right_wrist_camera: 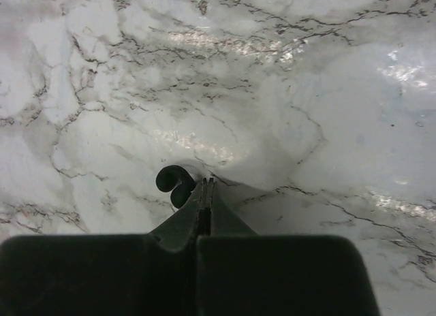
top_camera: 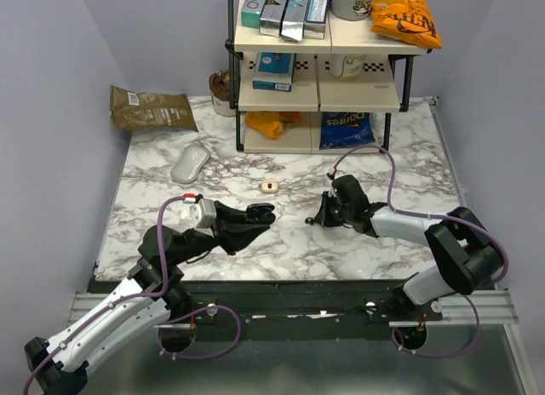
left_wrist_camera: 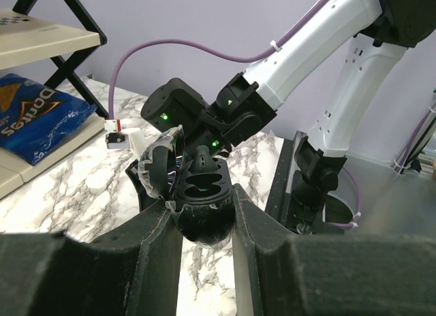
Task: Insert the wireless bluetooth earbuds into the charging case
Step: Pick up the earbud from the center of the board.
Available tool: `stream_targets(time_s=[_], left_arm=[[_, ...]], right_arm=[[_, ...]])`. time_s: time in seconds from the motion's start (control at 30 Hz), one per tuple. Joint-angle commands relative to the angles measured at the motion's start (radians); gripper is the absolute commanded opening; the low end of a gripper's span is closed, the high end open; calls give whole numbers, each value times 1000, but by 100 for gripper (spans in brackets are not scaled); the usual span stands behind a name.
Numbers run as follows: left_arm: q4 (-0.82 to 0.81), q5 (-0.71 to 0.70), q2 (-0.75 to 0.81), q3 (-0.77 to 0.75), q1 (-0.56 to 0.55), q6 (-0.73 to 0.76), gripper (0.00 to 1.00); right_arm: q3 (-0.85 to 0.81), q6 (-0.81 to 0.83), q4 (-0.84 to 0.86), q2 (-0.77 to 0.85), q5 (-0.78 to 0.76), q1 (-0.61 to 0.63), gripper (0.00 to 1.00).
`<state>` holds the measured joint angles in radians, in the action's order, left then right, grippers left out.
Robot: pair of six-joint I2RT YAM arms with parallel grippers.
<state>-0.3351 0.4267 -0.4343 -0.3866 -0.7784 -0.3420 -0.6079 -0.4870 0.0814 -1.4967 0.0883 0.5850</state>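
Observation:
My left gripper (left_wrist_camera: 202, 201) is shut on the black charging case (left_wrist_camera: 201, 193), held well above the marble table (top_camera: 409, 174). The case's lid (left_wrist_camera: 159, 167) is swung open to the left. Its two sockets look dark, and I cannot tell whether a bud sits in them. In the top view the left gripper (top_camera: 261, 214) and case (top_camera: 259, 213) sit left of centre. One tiny black earbud (right_wrist_camera: 174, 184) lies on the marble, touching the left side of my right gripper (right_wrist_camera: 206, 184), whose jaws are pressed together with nothing between them. From above, this earbud (top_camera: 309, 220) lies just left of the right gripper (top_camera: 324, 217).
A shelf rack (top_camera: 319, 71) with snack boxes and a blue Doritos bag (top_camera: 347, 129) stands at the back. A brown bag (top_camera: 152, 108) lies at the back left, with a grey oval object (top_camera: 190, 165) and a small beige ring (top_camera: 269, 186) on the marble nearer the middle.

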Motion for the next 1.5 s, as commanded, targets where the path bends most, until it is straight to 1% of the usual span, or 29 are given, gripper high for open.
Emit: stream_targets(time_s=[0.0, 0.13, 0.27, 0.37, 0.4, 0.43, 0.47, 0.5, 0.63, 0.7, 0.8, 0.87, 1.1, 1.47], left_arm=[[-25, -16, 9, 6, -9, -9, 0], [-18, -19, 12, 5, -12, -6, 0], [-16, -22, 14, 8, -13, -6, 0], [-13, -23, 11, 5, -15, -3, 0], [-10, -26, 12, 3, -16, -2, 0], [-7, -26, 12, 3, -15, 0, 0], [-5, -26, 14, 2, -16, 0, 0], [-4, -29, 12, 2, -16, 3, 0], [-1, -32, 14, 2, -16, 3, 0], [1, -35, 14, 0, -16, 5, 0], [-4, -34, 11, 2, -18, 6, 0], [-8, -32, 5, 0, -19, 6, 0], [4, -31, -1, -6, -21, 9, 0], [11, -32, -6, -8, -22, 17, 0]], right_arm=[[11, 2, 27, 7, 39, 29, 1], [7, -12, 11, 7, 36, 35, 0], [13, -18, -9, 41, 33, 38, 0], [11, -33, -60, 70, -31, 38, 1], [1, -36, -104, 90, -53, 38, 2], [-9, -30, -124, 98, -85, 38, 5], [-18, -24, -146, 104, -113, 38, 11], [-36, -16, -175, 113, -122, 38, 13], [-76, 42, -203, 153, -144, 38, 17], [-90, 77, -193, 165, -127, 38, 24], [-157, 172, -204, 125, -23, 38, 36], [-209, 208, -221, 69, 27, 39, 40], [-308, 237, -256, -81, 77, 38, 38], [-283, 243, -264, -119, 80, 38, 37]])
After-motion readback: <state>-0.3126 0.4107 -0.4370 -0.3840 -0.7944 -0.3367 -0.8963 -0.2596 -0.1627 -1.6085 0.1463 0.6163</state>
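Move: About 2 cm to the right hand's left, roughly level with it fore and aft and a centimetre lower, lies the black earbud, right beside the shut fingertips. The white case sits some 12 cm to that hand's left and 10 cm farther out, at about table height. The charging case, held open by the left hand, is roughly 14 cm back, 13 cm left and 28 cm higher. From the left hand the earbud lies about 14 cm ahead, 11 cm right and 29 cm down. Nudging the earbud back and left with the shut tips for about 1.5 cm, the right hand then rises some 7 cm off the table, opening its fingers partway and swinging forward and left. It sinks again by about 4 cm with the fingers spread either side of the earbud's line, turning some 15 degrees counter-clockwise. The left hand keeps the charging case held still. ##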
